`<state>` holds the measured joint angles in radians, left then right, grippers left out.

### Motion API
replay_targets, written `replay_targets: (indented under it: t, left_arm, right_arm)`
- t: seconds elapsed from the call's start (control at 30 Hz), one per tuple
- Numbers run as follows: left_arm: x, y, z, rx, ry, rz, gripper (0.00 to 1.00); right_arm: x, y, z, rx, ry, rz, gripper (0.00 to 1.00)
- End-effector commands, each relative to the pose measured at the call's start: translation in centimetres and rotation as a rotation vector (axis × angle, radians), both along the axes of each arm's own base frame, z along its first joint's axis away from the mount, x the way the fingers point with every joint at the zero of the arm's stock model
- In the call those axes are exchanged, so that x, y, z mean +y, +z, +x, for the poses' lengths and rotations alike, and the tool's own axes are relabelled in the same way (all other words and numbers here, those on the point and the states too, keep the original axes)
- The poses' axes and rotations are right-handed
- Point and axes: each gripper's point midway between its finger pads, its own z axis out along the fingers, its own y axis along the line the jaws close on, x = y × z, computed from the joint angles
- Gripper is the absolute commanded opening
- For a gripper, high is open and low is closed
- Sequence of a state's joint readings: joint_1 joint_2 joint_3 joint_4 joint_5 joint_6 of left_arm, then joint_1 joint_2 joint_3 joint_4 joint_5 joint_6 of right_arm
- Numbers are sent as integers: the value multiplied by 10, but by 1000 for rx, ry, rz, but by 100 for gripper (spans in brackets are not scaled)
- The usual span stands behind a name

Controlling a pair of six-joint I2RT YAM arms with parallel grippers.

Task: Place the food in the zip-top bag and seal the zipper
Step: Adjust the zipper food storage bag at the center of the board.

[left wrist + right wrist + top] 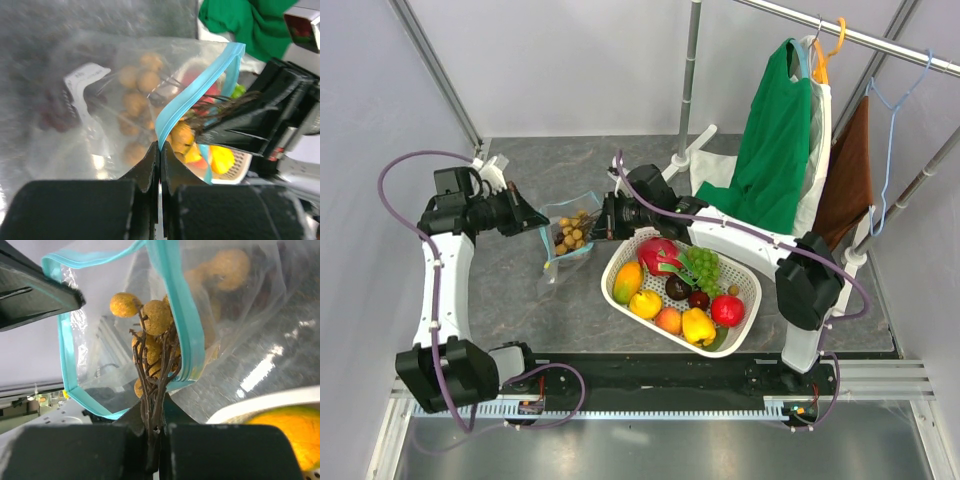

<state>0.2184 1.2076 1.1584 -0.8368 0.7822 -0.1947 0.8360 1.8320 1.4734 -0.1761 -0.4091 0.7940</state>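
Observation:
The clear zip-top bag [568, 236] is held up above the table between my two grippers. My left gripper [160, 146] is shut on the bag's teal-blue zipper [196, 91] at the mouth's edge. A brown berry cluster [149, 315] hangs in the open mouth, its round berries inside the bag [136, 95]. My right gripper [155, 414] is shut on the cluster's dark stems, just outside the zipper [177, 305]. In the top view the left gripper [542, 227] and the right gripper [599, 228] face each other across the bag. The rest of the food [680, 290] lies in a basket.
A white perforated basket [751, 290] with mango, lemon, grapes and red fruits stands right of the bag. A clothes rack with a green garment [775, 140], a brown cloth [850, 175] and hangers fills the back right. The rack's white foot [690, 155] stands behind the right arm.

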Motion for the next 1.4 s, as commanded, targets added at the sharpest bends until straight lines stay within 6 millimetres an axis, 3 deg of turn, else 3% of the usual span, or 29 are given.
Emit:
replay_targets:
  t: [0.0,0.07,0.13,0.23,0.3,0.33,0.37,0.4,0.43,0.47,0.5,0.53,0.57,0.6,0.67,0.73,0.87,0.97,1.03,1.13,1.23,1.37]
  left_arm:
    - [25,53,5,-243,40,227,2]
    - [29,75,-4,-308,49,284,2]
    - [32,88,-11,-330,55,324,2]
    - [35,70,-23,-263,16,374,2]
    - [30,53,-26,-237,-37,386,2]
    - [28,28,-26,-169,-66,384,2]
    - [22,14,-26,-133,-107,380,2]
    - [20,2,-27,-91,-123,364,2]
    - [13,-10,-28,-50,-154,317,2]
    - [11,-17,-25,-5,-155,281,2]
    - [7,-18,-21,-6,-158,254,2]
    - [0,-16,-20,-10,-169,201,2]
    - [-5,-13,-18,-8,-158,162,2]
    - [-8,-7,-13,-38,-162,134,2]
    - [-10,-2,-9,-34,-143,110,2]
    - [-9,-2,-5,-31,-139,110,2]
    - [-9,2,-7,-53,-142,112,2]
    - [-13,27,-10,-149,-163,116,2]
    - [-20,63,-16,-291,-185,124,2]
    - [-19,86,-18,-367,-182,148,2]
    - [-20,76,-22,-298,-184,132,2]
    - [-12,40,-23,-202,-181,176,2]
  right_arm:
    - [12,107,-3,-184,66,214,0]
    - [19,122,-9,-176,84,253,0]
    - [26,122,-14,-155,96,259,0]
    - [27,107,-21,-159,116,211,0]
    - [21,81,-18,-162,105,106,0]
    - [13,68,-18,-159,97,21,0]
    - [5,59,1,-257,39,-68,0]
    - [1,56,6,-286,25,-101,0]
    - [-4,56,10,-312,13,-124,4]
    - [-8,60,14,-372,14,-143,21]
    - [-8,63,12,-384,26,-137,24]
    - [-7,66,10,-399,45,-126,27]
    - [-7,71,7,-419,69,-116,43]
    - [-6,72,0,-419,106,-99,50]
    - [-13,72,-3,-415,126,-95,58]
    - [-25,64,1,-408,119,-121,59]
    - [-42,66,13,-401,105,-116,61]
    - [-51,76,19,-427,119,-105,64]
    - [-62,84,25,-450,118,-97,66]
    - [-79,88,31,-453,128,-87,67]
    - [-95,84,29,-463,186,-122,70]
    - [-123,73,20,-508,255,-219,71]
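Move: Hanging between the hands in the open bag, the food's cluster of brown fruit lies about 6 cm to the right of the left hand, 1 cm back and 7 cm below it. From the right hand, which already pinches the stems, that fruit is some 6 cm left, 2 cm ahead and 6 cm below. The mango lies about 6 cm right of the right hand, 5 cm back and 14 below; the basket's middle is about 19 cm right, 7 back and 15 below. Lifting together by about 7 cm, the left hand keeps its pinch on the bag's left rim and the right hand its grip on the stems. Both sink, the right opening wide to let go, then drawing off to the right and somewhat forward and up, away from the bag. The left dips some 11 cm, creeps up, then hoists the bag about 8 cm. ##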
